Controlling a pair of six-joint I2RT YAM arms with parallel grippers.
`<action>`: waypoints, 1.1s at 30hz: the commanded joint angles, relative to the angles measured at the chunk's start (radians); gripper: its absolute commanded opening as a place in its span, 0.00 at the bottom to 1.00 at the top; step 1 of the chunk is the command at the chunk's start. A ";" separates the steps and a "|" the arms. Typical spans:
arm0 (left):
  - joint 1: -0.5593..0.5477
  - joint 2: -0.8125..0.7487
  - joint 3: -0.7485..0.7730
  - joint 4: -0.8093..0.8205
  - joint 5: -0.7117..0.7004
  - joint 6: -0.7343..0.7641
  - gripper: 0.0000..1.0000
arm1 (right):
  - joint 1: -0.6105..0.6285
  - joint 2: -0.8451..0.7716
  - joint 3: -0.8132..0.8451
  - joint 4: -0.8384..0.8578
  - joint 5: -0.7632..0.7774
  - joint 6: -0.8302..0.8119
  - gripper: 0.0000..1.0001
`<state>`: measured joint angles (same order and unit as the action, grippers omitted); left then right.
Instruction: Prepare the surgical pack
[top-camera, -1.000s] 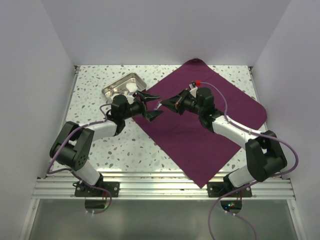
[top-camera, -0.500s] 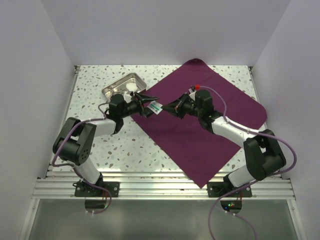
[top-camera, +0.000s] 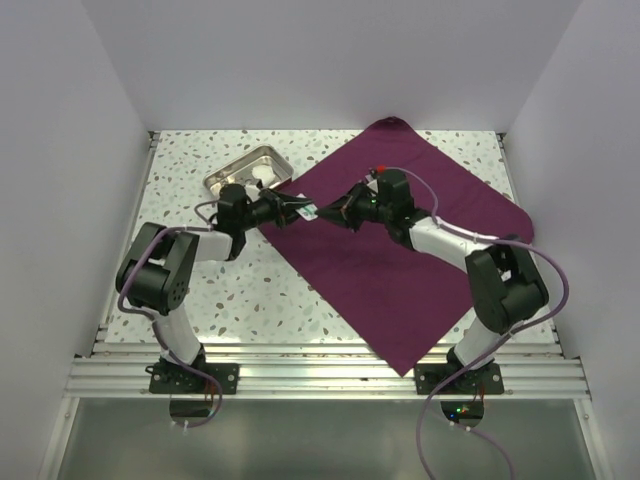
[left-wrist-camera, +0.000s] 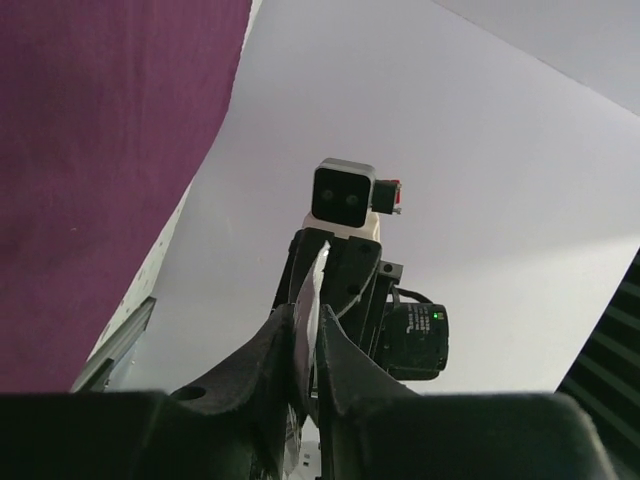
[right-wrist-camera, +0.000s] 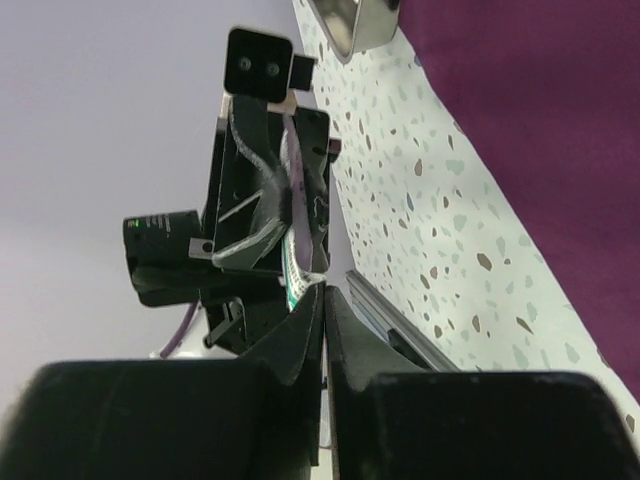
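Observation:
A small white packet with green print (top-camera: 310, 212) hangs between my two grippers, above the left edge of the plum-purple cloth (top-camera: 400, 260). My left gripper (top-camera: 298, 210) comes at it from the left, and its jaws are shut on the thin packet (left-wrist-camera: 312, 285). My right gripper (top-camera: 325, 213) faces it from the right, shut on the packet's other end (right-wrist-camera: 292, 270). Behind my left arm sits the steel tray (top-camera: 232, 170), with something white (top-camera: 262, 173) in it. Each wrist view looks straight at the other gripper.
The cloth lies diagonally across the speckled table (top-camera: 200, 290), and its far corner (top-camera: 392, 124) is bunched against the back wall. White walls close in the left, right and back sides. A metal rail (top-camera: 320, 375) runs along the near edge.
My left gripper, already around the packet held by my right gripper, moved slightly down and closed on it. My right arm shifted slightly left and back, keeping its grip.

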<state>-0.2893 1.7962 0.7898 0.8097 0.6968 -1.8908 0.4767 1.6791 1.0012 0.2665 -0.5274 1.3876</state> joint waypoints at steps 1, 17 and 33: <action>0.019 0.012 0.066 0.065 0.055 0.064 0.17 | 0.000 0.030 0.085 -0.016 -0.057 -0.057 0.08; 0.323 0.398 0.834 -1.032 0.000 0.982 0.24 | -0.203 -0.041 0.274 -0.607 -0.034 -0.545 0.46; 0.386 0.372 1.053 -1.479 -0.403 1.460 0.70 | -0.239 -0.010 0.267 -0.602 -0.051 -0.561 0.46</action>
<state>0.0734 2.3047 1.8893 -0.6033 0.4267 -0.5652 0.2363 1.6627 1.2545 -0.3450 -0.5465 0.8371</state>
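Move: The steel tray that the green-printed packet is bound for has its middle about 17 cm ahead of the left hand, 17 cm to its left and 15 cm below; in it a white gauze lies some 19 cm ahead and 13 cm left of that hand, and the scissors about 15 cm ahead and 22 cm left. From the right hand the packet, also held in the left fingers, is about 3 cm left and 1 cm ahead, level with it. The packet, already between the left fingers, is freed as the right fingers open; the left hand sweeps it roughly 18 cm forward and 16 cm left, first level, then dipping into line with the tray as the fingers swing downward, and opens to let go, drifting on left and lower. The right hand goes up and forward a little, then draws about 11 cm right and sinks back, away from the packet. ##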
